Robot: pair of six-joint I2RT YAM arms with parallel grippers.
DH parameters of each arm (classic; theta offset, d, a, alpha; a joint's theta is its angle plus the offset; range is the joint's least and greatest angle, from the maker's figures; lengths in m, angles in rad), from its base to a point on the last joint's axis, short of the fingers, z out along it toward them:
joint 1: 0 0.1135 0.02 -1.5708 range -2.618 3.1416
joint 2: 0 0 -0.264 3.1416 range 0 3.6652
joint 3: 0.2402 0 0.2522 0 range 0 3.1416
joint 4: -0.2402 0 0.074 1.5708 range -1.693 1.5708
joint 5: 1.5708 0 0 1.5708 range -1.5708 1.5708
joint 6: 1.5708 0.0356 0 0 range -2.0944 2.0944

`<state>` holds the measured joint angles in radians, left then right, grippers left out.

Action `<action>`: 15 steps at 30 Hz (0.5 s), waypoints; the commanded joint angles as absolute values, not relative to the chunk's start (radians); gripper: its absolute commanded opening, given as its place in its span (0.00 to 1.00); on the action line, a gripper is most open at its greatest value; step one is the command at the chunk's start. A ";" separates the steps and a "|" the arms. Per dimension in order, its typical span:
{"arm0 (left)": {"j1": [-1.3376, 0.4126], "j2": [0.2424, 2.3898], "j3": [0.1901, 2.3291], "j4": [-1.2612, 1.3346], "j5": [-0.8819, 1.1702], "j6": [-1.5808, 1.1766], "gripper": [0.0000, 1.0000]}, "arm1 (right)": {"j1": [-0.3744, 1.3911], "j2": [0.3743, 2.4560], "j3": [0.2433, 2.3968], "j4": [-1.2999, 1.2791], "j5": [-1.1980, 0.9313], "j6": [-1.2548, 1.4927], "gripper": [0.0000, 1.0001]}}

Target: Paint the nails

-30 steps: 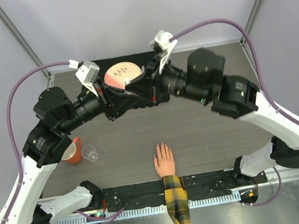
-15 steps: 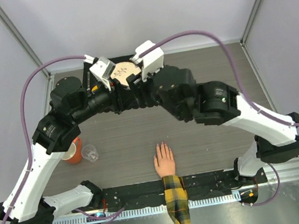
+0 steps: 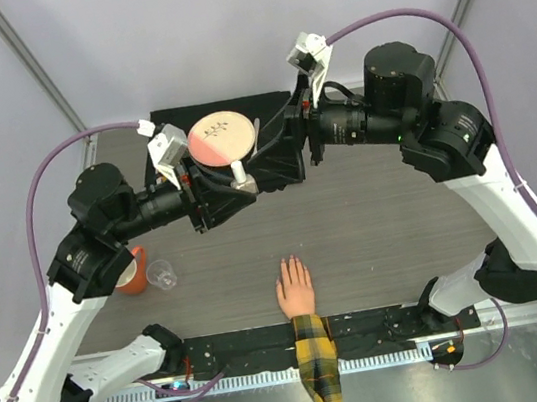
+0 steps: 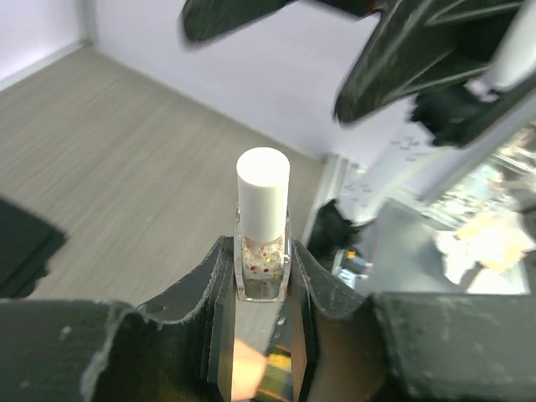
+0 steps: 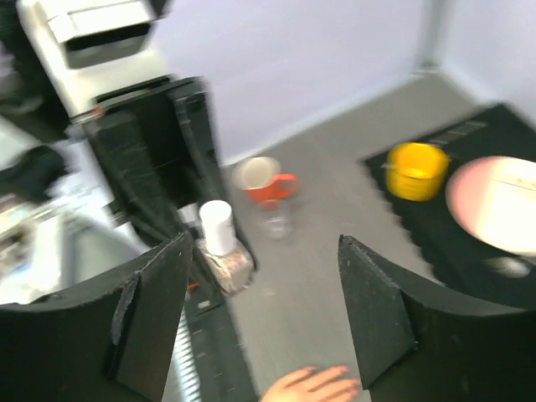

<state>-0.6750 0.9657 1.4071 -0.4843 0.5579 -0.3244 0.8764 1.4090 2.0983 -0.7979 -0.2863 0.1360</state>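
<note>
The flesh-coloured hand lies palm down near the table's front edge, its plaid sleeve trailing off the table. Its nails are tiny pinkish tips pointing toward the back of the table. My left gripper is shut on a small clear bottle with red flecks and a white cap, held upright above mid-table. My right gripper hangs just right of the bottle, jaws wide open and holding nothing. In the right wrist view the bottle shows between that gripper's fingertips, nearer the left one, and the hand lies below.
A pink plate rests on a black mat at the back. An orange cup and a small clear glass stand at the left. A yellow cup sits on the mat beside the plate.
My right gripper has gone from shut to wide open and pulled back to the right, away from the bottle. My left arm has kept its grip and shifted a little toward the front.
</note>
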 commanded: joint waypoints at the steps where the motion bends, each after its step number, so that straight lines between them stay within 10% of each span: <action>1: -0.669 0.933 1.385 -0.289 0.776 -0.446 0.00 | 0.806 1.430 2.079 -0.652 -0.787 0.273 0.72; 15: -0.669 0.931 1.350 -0.061 0.887 -0.638 0.00 | 0.765 1.391 1.822 -0.120 -1.048 0.670 0.45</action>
<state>-0.6720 0.9379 1.3384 -0.1684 0.8383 -0.5930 0.7685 1.4220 1.8481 -0.3214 -0.9806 0.5434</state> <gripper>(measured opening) 0.288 0.494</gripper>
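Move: Up in the air, the nail polish's white cap sits on the bottle held by the left hand, about 3 cm above that hand's point. From the open right hand, the cap lies some 5 cm to the left, 3 cm back and 4 cm lower. Far below is the human hand, about level with the left hand and 7 cm to its right, 40 cm down; the clear glass is roughly 23 cm to the left hand's left, 6 cm farther out, equally low. Closing in around the white cap, the right hand travels back about 6 cm and some 3 cm left, turning roughly 30 degrees counter-clockwise while its fingers narrow but stay apart. The left hand keeps its pinch on the bottle, carries it about 5 cm back and 4 cm up, and turns it some 15 degrees clockwise, fingertips tilting up, lifting the cap to the right fingers' height. ##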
